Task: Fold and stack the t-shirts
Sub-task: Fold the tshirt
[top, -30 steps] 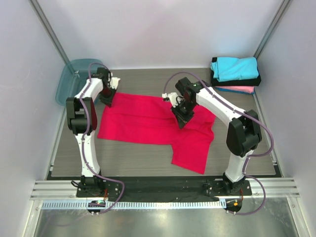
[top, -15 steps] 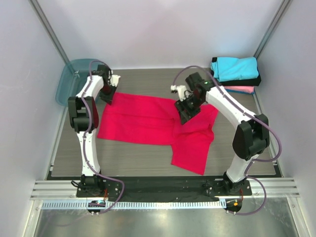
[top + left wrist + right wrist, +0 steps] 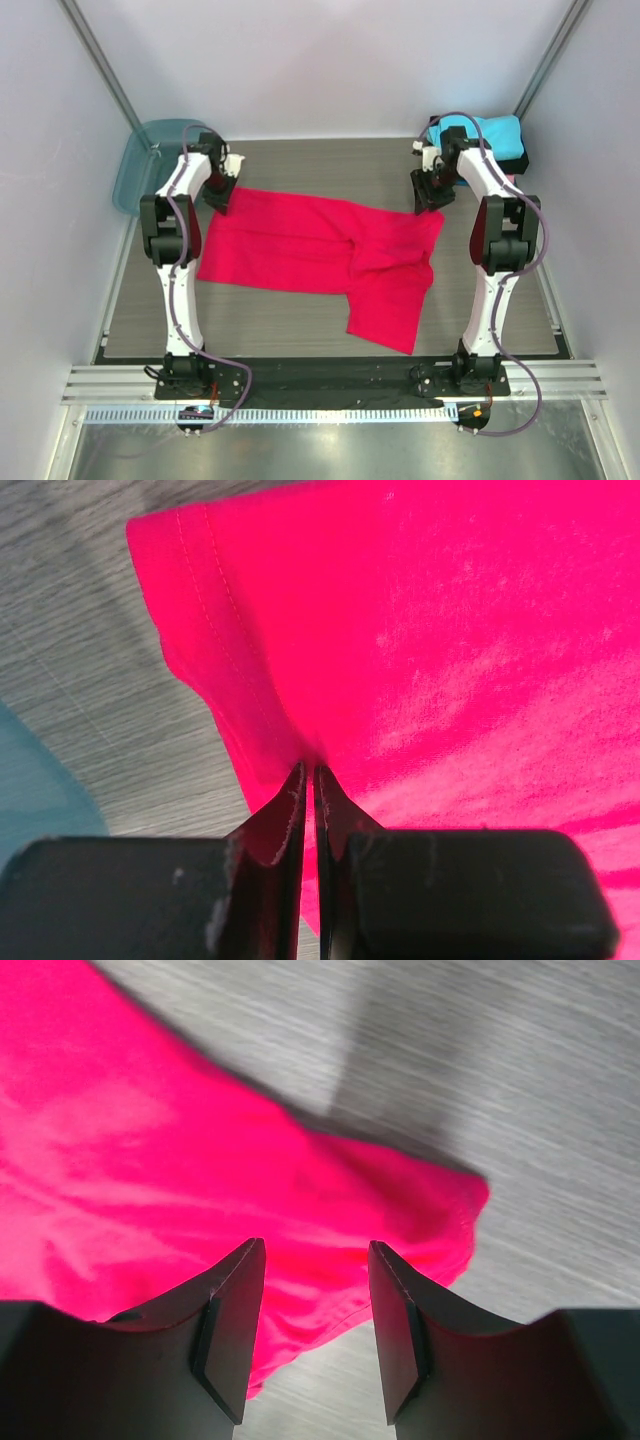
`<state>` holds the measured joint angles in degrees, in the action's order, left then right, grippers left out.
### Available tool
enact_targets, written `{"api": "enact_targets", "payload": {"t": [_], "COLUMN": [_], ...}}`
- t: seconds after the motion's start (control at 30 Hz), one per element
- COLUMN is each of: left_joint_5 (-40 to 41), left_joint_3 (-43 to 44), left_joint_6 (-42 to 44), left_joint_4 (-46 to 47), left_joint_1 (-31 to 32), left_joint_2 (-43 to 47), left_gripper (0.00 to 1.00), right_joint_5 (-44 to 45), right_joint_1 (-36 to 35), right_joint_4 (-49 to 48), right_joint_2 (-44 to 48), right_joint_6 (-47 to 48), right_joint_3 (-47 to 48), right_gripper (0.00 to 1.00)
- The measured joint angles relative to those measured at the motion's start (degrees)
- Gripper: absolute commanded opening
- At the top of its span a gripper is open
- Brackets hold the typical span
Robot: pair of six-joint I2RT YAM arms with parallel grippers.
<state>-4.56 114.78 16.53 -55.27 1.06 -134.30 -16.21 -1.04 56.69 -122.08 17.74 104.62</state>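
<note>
A large bright red t-shirt (image 3: 300,245) lies spread across the table, with one part hanging down toward the front right. My left gripper (image 3: 218,196) is shut on its far left corner; in the left wrist view the fingertips of that gripper (image 3: 309,770) pinch a raised fold of the red cloth (image 3: 450,630). My right gripper (image 3: 430,196) hovers open over the shirt's far right corner. Nothing sits between its jaws (image 3: 315,1250), and the red cloth (image 3: 150,1160) lies below them. A folded cyan t-shirt (image 3: 490,132) tops a stack over a black one (image 3: 522,161) at the back right.
A translucent teal bin (image 3: 148,152) stands at the back left, on the table's corner. White walls close in the left, right and far sides. Bare grey wood table (image 3: 260,320) shows in front of the shirt.
My right gripper opened, let go of the shirt's middle and swung to the far right corner. The cloth there has hardly moved. The left gripper kept its hold.
</note>
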Motion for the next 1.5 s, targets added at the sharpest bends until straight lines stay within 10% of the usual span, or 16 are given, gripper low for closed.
{"api": "enact_targets", "payload": {"t": [0.63,1.1,1.5], "left_joint_5": [0.6,5.8,5.2], "left_joint_3": [1.6,3.4,7.9], "left_joint_6": [-0.1,-1.5,-2.8], "left_joint_4": [-1.1,-0.7,1.4], "left_joint_1": [0.1,0.7,1.1], "left_joint_2": [-1.2,-2.4,-2.3], "left_gripper": [0.06,0.03,0.08], "right_joint_5": [3.2,8.9,8.8], "right_joint_1": [0.3,0.0,0.0], "right_joint_4": [0.3,0.4,-5.9], "right_joint_2": [-7.0,-22.8,-20.9], "right_joint_6": [3.0,4.8,6.0], "right_joint_3": [1.0,28.3,25.8], "right_gripper": [0.48,0.47,0.51]}}
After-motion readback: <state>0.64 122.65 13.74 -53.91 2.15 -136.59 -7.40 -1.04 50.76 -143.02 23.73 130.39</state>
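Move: Under the right hand, some 6 cm down, lies the t-shirt's shoulder edge; its far right corner is about 7 cm to the right and level with the hand. The cyan shirt pile sits roughly 25 cm farther out and 20 cm right. Beneath the left fingertips, 1 cm down, is the hem edge, with the far hem corner some 8 cm ahead and 1 cm right; the blue basket lies about 16 cm ahead and 21 cm left. Dipping about 5 cm onto the t-shirt's shoulder end with fingers kept half open, the right hand then drags the cloth forward some 12 cm, tilting its fingertips outward as it goes. The left keeps its nearly shut tips on the hem, rolls a little, then slips forward about 3.5 cm and starts to rise at the end. ##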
